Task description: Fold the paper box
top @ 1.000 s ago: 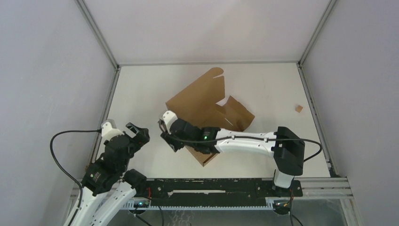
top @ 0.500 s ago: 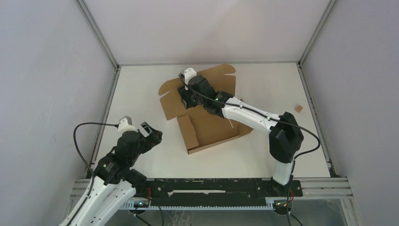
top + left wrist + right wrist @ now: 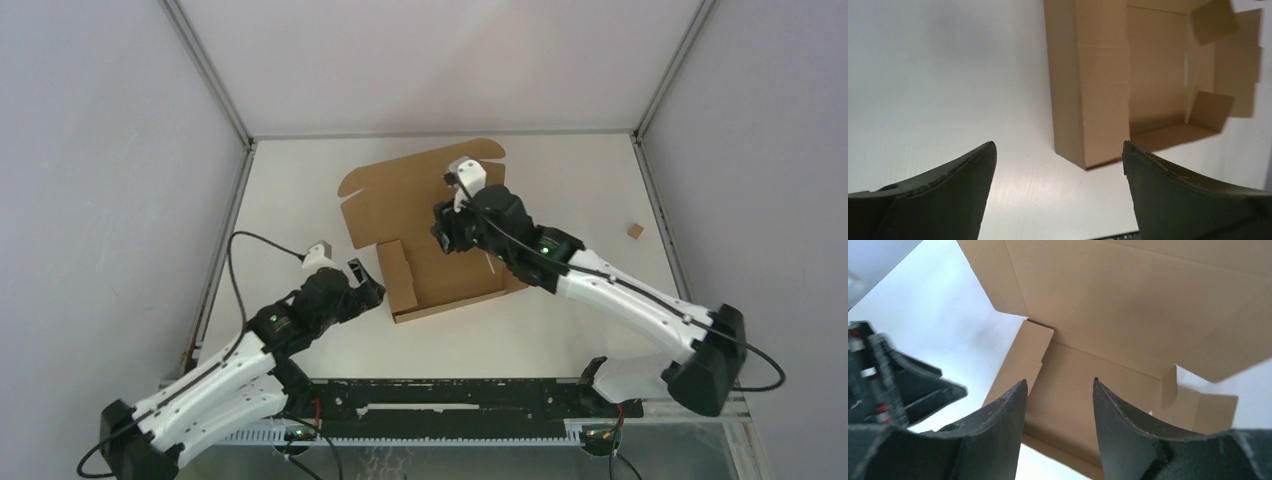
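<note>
The paper box [image 3: 440, 275] lies open in the middle of the table, a brown cardboard tray with its left wall [image 3: 397, 277] standing and its lid [image 3: 395, 190] raised behind. My right gripper [image 3: 440, 232] hovers above the tray floor [image 3: 1083, 390] and is open, with nothing between its fingers [image 3: 1003, 415]. My left gripper [image 3: 367, 283] is wide open just left of the box's near-left corner [image 3: 1088, 162], apart from it. In the left wrist view the left gripper [image 3: 1058, 150] frames bare table and that corner. The right wrist view also shows the left gripper [image 3: 903, 385] at its left edge.
A tiny brown cardboard scrap [image 3: 634, 230] lies near the right wall. Grey enclosure walls and a metal frame [image 3: 245, 140] border the white table. The arm bases and a black rail [image 3: 450, 395] run along the near edge.
The right arm swung from the lid's far-left part to above the tray's middle. The left arm reached down and right to the box's near-left corner. The box went from propped up to lying open.
</note>
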Controlling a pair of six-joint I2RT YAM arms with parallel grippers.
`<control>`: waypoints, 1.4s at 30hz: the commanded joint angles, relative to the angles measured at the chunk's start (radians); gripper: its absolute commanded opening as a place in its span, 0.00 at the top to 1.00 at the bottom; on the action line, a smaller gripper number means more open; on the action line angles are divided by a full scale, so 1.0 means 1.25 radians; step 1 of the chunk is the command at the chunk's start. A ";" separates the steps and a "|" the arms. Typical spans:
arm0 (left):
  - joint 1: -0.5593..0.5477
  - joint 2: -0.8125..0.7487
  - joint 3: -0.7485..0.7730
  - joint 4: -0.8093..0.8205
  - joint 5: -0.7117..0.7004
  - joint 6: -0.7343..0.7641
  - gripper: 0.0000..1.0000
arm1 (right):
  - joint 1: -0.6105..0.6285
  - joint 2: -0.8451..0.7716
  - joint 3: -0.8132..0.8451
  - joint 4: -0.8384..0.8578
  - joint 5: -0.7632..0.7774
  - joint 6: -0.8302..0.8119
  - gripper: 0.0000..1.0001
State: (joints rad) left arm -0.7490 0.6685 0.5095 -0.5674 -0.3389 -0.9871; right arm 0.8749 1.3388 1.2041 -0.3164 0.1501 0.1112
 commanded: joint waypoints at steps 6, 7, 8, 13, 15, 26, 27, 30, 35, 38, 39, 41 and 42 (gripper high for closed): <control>0.030 0.280 0.097 0.169 -0.021 0.017 0.00 | -0.004 -0.206 -0.145 -0.019 0.018 0.061 0.40; 0.034 0.295 0.103 0.174 -0.022 0.018 0.00 | -0.007 -0.213 -0.157 -0.017 0.017 0.064 0.40; 0.041 0.308 0.107 0.181 -0.021 0.018 0.02 | -0.012 -0.219 -0.167 -0.014 0.008 0.068 0.40; 0.063 0.336 0.134 0.190 -0.028 0.028 0.18 | -0.034 -0.243 -0.224 0.014 -0.033 0.075 0.40; 0.067 0.355 0.148 0.190 -0.029 0.033 0.21 | -0.044 -0.245 -0.239 0.027 -0.047 0.075 0.40; 0.061 0.462 0.166 0.213 -0.003 0.032 0.33 | -0.091 -0.251 -0.273 0.047 -0.103 0.068 0.40; 0.058 0.467 0.164 0.212 -0.006 0.031 0.33 | -0.095 -0.251 -0.276 0.050 -0.110 0.069 0.40; 0.054 0.492 0.164 0.213 -0.018 0.032 0.34 | -0.102 -0.248 -0.287 0.063 -0.111 0.072 0.40; 0.043 0.551 0.195 0.193 -0.040 0.052 0.42 | -0.110 -0.250 -0.298 0.071 -0.141 0.071 0.40; 0.032 0.580 0.223 0.162 -0.064 0.067 0.48 | -0.117 -0.257 -0.309 0.075 -0.148 0.071 0.40; 0.030 0.586 0.231 0.148 -0.071 0.073 0.50 | -0.120 -0.260 -0.314 0.078 -0.151 0.070 0.40; 0.024 0.595 0.245 0.126 -0.089 0.079 0.53 | -0.124 -0.264 -0.322 0.084 -0.155 0.071 0.40; 0.021 0.599 0.252 0.115 -0.096 0.084 0.55 | -0.127 -0.264 -0.325 0.086 -0.160 0.071 0.40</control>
State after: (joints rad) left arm -0.7086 1.4014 0.7574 -0.3588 -0.3836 -0.9306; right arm 0.7338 1.0405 0.8059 -0.2756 -0.0238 0.1864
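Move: The box's left wall, folded up, has its middle about 5 cm ahead of the left hand, 4 cm to the right and 8 cm below. From that hand the front wall lies some 4 cm back and 13 cm right, the raised lid 18 cm ahead and 10 cm right. The right side panel is about 6 cm back, 12 cm right and 23 cm below the right hand; the lid stands 9 cm straight ahead of that hand. Left hand goes 8 cm forward and down over the left wall, half-closing; right hand moves right and down. ##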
